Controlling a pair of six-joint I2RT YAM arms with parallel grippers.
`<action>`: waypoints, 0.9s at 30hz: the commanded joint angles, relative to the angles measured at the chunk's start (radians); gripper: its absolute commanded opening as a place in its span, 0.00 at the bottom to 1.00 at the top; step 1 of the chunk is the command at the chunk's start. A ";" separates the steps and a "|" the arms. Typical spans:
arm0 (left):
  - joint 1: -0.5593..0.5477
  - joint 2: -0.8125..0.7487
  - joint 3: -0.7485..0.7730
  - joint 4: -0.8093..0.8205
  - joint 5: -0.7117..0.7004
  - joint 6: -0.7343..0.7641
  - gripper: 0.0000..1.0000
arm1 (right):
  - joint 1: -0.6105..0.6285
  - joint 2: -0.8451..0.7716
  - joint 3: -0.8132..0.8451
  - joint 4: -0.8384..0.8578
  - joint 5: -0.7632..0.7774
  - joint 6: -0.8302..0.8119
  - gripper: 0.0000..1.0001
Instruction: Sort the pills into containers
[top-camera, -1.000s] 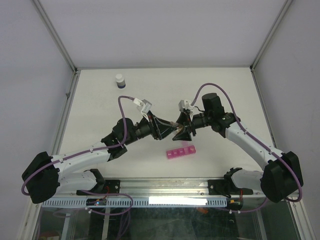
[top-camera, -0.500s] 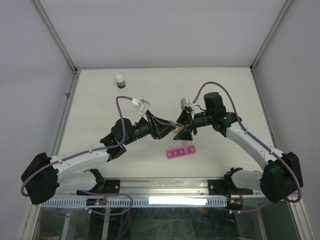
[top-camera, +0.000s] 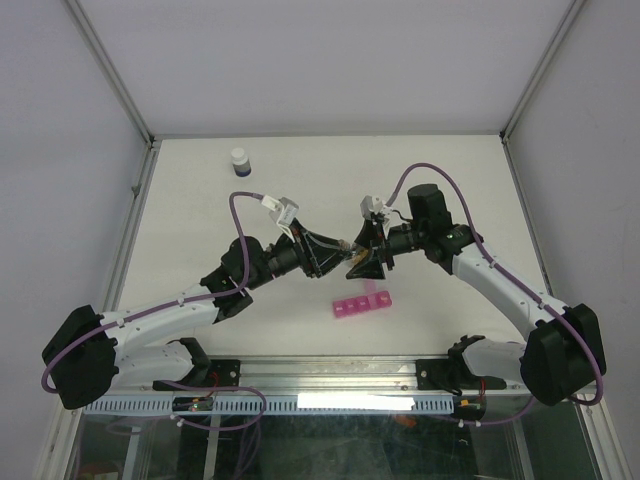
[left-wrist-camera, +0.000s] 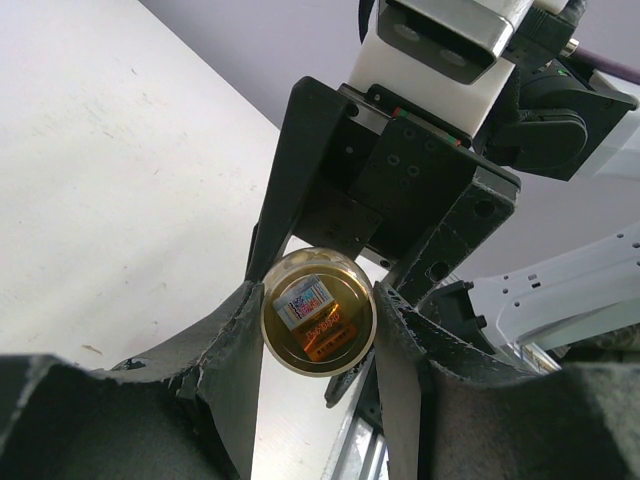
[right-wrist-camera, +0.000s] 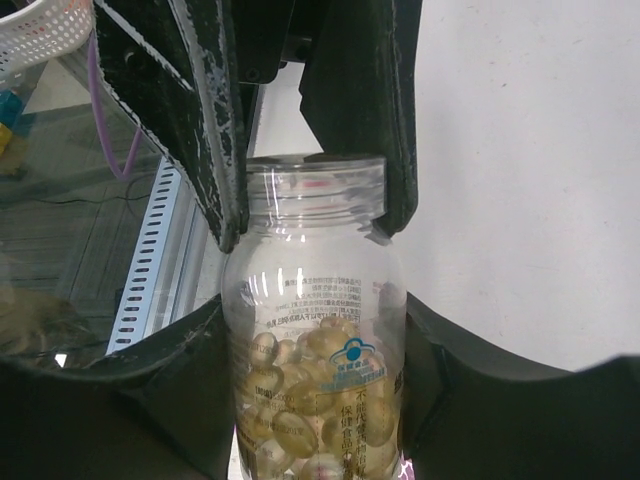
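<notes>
A clear bottle (right-wrist-camera: 315, 360) of yellow softgel pills hangs in the air between both arms, above the table. My right gripper (right-wrist-camera: 312, 330) is shut on its body, one finger pressed on each side. My left gripper (left-wrist-camera: 318, 300) is shut on the bottle's top end (left-wrist-camera: 318, 312), seen end-on as an amber disc. In the top view the two grippers meet nose to nose at the bottle (top-camera: 354, 257). The pink containers (top-camera: 363, 303) lie on the table just in front of them, one lid open.
A white-capped dark bottle (top-camera: 239, 160) stands at the far left of the table. The metal rail (top-camera: 330, 372) runs along the near edge, by the arm bases. The enclosure walls close in both sides.
My left wrist has turned a little, its camera mount shifting left. The bottle stays held between both grippers in the same spot.
</notes>
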 joint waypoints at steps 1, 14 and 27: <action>-0.006 -0.021 0.006 0.076 0.010 -0.004 0.11 | 0.004 -0.019 0.030 0.015 -0.042 -0.001 0.00; 0.008 -0.283 -0.118 0.096 0.056 0.403 0.99 | -0.053 -0.041 0.069 -0.157 -0.168 -0.184 0.00; 0.017 -0.097 0.073 -0.096 0.358 0.817 0.93 | -0.065 -0.064 0.074 -0.318 -0.174 -0.448 0.00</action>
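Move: The left fingers are closed on the capped neck of the clear pill jar; the jar's middle is about 4 cm to that hand's right, 1 cm back and 1 cm lower. The pink pill box lies on the table roughly 22 cm below, 5 cm right and 3 cm back. From the right hand, which grips the jar body, the jar's middle is some 2 cm left, level fore and aft, and the box is about 19 cm below, 2 cm back and 1 cm right. Letting go of the jar's neck, the left fingers spread wide and the hand draws off left, back and up, roughly 5 cm up at its highest, then sinks and eases back right while its wrist rolls some 40 degrees, forward side rising. The right fingers keep their grip on the jar, carrying it about 3 cm back and to the right. ##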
